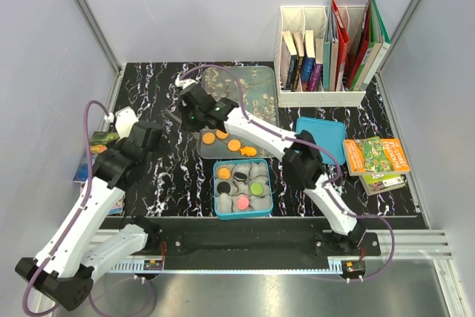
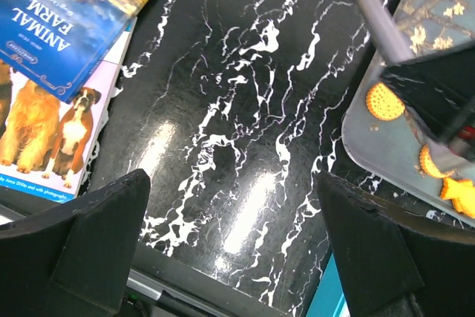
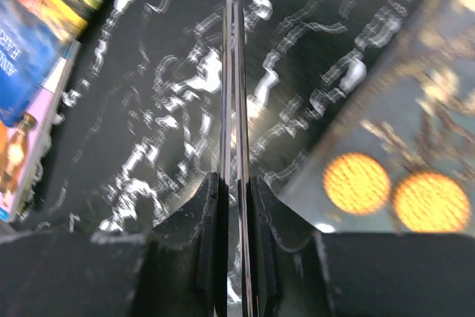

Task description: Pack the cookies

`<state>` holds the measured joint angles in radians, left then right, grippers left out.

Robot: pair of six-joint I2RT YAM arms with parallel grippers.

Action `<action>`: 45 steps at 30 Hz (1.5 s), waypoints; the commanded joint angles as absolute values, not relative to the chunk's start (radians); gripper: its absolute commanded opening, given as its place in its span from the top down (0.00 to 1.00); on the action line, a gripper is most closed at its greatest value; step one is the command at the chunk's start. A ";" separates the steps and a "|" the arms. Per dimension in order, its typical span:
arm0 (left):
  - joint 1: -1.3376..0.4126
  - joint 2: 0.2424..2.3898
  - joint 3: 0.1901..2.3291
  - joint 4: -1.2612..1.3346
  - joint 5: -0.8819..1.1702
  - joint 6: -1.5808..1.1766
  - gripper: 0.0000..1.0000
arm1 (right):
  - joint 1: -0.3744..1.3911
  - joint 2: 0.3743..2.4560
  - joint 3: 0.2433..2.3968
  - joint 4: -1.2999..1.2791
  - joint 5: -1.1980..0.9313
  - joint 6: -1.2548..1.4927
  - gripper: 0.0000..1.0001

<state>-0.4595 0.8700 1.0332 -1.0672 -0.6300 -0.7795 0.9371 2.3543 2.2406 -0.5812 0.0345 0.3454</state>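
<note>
Several orange cookies (image 1: 231, 144) lie on a clear tray (image 1: 205, 151) mid-table; they also show in the right wrist view (image 3: 356, 183) and the left wrist view (image 2: 385, 101). In front of the tray stands a teal box (image 1: 243, 214) of grey paper cups holding an orange (image 1: 223, 173), a green (image 1: 257, 188), a pink (image 1: 243, 201) and black cookies. My right gripper (image 1: 191, 111) (image 3: 237, 191) hovers left of the tray, shut on thin metal tongs (image 3: 232, 72) that point out over the black tabletop. The left gripper (image 1: 145, 139) (image 2: 237, 213) stands wide open over bare table, holding nothing.
A teal lid (image 1: 320, 139) lies right of the tray. The tray is patterned with blossoms. A white rack of books (image 1: 330, 50) stands at the back right. Loose books lie at the right (image 1: 377, 157) and the left edge (image 1: 93, 146) (image 2: 59, 42).
</note>
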 commanded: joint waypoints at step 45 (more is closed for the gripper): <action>-0.454 0.796 0.971 -0.985 -0.594 -0.750 0.01 | 1.000 2.291 2.407 -0.719 0.132 0.275 0.00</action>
<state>-0.4568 0.8116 0.9527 -1.0462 -0.6090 -0.7746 1.0161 2.5736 2.4359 -0.7540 0.0021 0.3099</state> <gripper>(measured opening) 0.985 0.986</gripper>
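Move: The tongs, still pinched shut near the hinge in the right hand, are meant for the bare black tabletop: the spot for their hinge end lies about 5 cm back, 5 cm left and 10 cm below that hand. The nearest orange cookie is some 3 cm ahead and 6 cm right; the blue box stands roughly 14 cm back and 18 cm right. From the left hand the spot is about 9 cm ahead and 6 cm right. The tongs are brought down to the marble tabletop left of the tray: the right hand sinks some 8 cm, drawing back and sliding left about 5 cm each with a slight counter-clockwise turn, then halts. Its fingers open wide and let go of the tongs near the hinge, and the hand starts edging back to the right. ##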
